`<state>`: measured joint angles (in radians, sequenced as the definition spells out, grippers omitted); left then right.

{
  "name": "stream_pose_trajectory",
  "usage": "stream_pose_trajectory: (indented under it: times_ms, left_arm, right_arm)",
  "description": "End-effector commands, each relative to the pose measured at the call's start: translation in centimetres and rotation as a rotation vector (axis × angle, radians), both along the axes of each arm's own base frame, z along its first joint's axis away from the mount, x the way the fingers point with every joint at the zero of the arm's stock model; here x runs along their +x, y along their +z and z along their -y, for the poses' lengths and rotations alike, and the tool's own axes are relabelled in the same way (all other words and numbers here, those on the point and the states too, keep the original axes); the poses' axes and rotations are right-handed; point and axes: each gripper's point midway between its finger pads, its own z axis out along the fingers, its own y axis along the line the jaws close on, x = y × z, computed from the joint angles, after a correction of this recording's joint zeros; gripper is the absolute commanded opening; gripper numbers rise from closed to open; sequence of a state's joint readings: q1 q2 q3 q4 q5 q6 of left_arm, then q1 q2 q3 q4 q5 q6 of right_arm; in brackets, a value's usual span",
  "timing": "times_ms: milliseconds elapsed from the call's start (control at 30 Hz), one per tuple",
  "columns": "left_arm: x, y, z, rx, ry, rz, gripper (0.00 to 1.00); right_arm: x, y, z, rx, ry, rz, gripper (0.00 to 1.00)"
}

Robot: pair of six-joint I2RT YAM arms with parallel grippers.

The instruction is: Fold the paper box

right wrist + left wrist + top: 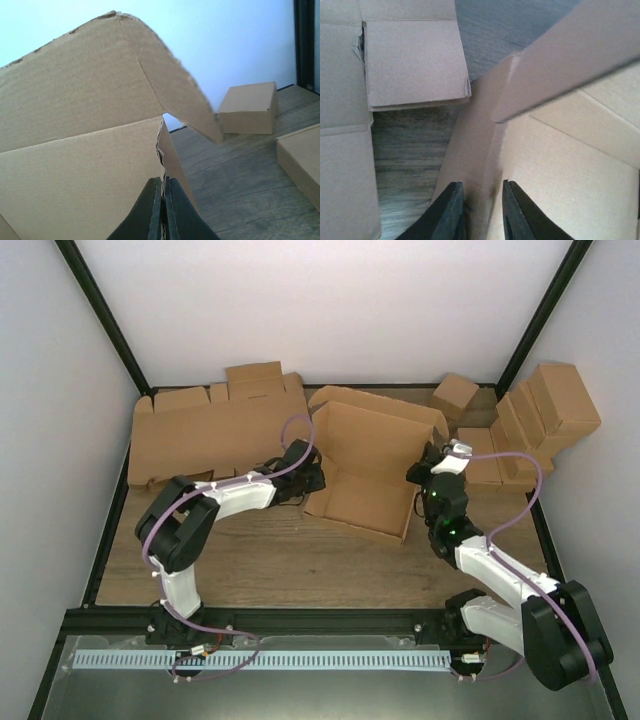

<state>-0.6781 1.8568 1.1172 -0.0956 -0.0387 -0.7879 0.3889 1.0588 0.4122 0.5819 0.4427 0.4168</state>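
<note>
The paper box (370,465) stands part-folded mid-table, a shallow brown tray with its walls up and its lid flap raised at the back. My left gripper (312,480) is at the box's left wall. In the left wrist view its jaws (482,185) straddle that wall of the paper box (560,170), slightly open, with a gap at the right finger. My right gripper (422,472) is at the right wall. In the right wrist view it (163,180) is shut on the wall's torn-looking edge, with the rest of the paper box (75,165) rising to its left.
A pile of flat cardboard blanks (215,430) lies at the back left, close to the left gripper (415,60). Ready-made brown boxes (540,420) cluster at the back right, and one small box (248,107) sits beyond the right gripper. Black frame posts edge the table.
</note>
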Motion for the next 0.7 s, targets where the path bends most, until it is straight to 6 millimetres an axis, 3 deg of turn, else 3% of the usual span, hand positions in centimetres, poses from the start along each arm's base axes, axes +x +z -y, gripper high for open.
stream_pose_trajectory:
  times_ms: [0,200,467,567,667]
  left_arm:
    - [-0.5,2.8,0.7,-0.090,-0.026,0.065,0.28]
    - [-2.8,3.2,-1.3,-0.055,-0.051,0.067,0.48]
    - [-5.7,4.1,-4.6,0.015,-0.056,0.055,0.65]
    - [-5.7,5.5,-5.7,0.012,-0.098,0.082,0.68]
    - [-3.9,8.2,-6.5,-0.002,-0.146,0.141,0.67]
  right_arm:
    - [-0.8,-5.2,-2.5,-0.013,0.141,-0.136,0.01]
    - [-1.1,-6.2,-2.2,-0.038,0.135,-0.150,0.01]
    - [-1.5,-6.8,-2.0,-0.078,0.139,-0.155,0.01]
    - [-1.4,-6.9,-2.2,-0.086,0.147,-0.160,0.01]
    - [-1.3,-6.7,-2.4,-0.088,0.159,-0.156,0.01]
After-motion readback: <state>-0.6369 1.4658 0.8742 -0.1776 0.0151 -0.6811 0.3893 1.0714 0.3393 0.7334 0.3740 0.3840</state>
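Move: The left hand's fingers straddle the box's low left wall, its middle about 1 cm to the hand's right, level fore and aft, and some 3 cm lower. The box floor's middle is roughly 4 cm back of this hand, 10 cm right and 5 cm below, and the back wall stands about 9 cm ahead and 12 cm right. The right hand holds the box's rear right corner seam at its fingertips; the lid flap's middle is some 8 cm ahead of it, 10 cm left and 8 cm up. The left hand opens its nearly shut fingers wide and lets go of the box's left wall, drawing away back, left and up by about 5 cm each way, with the back-and-left start growing into a steady climb and the wrist barely turning. The right hand stays shut on the rear right corner seam to steady the box, easing only about 1 cm left and turning about 5 degrees counter-clockwise with it. ##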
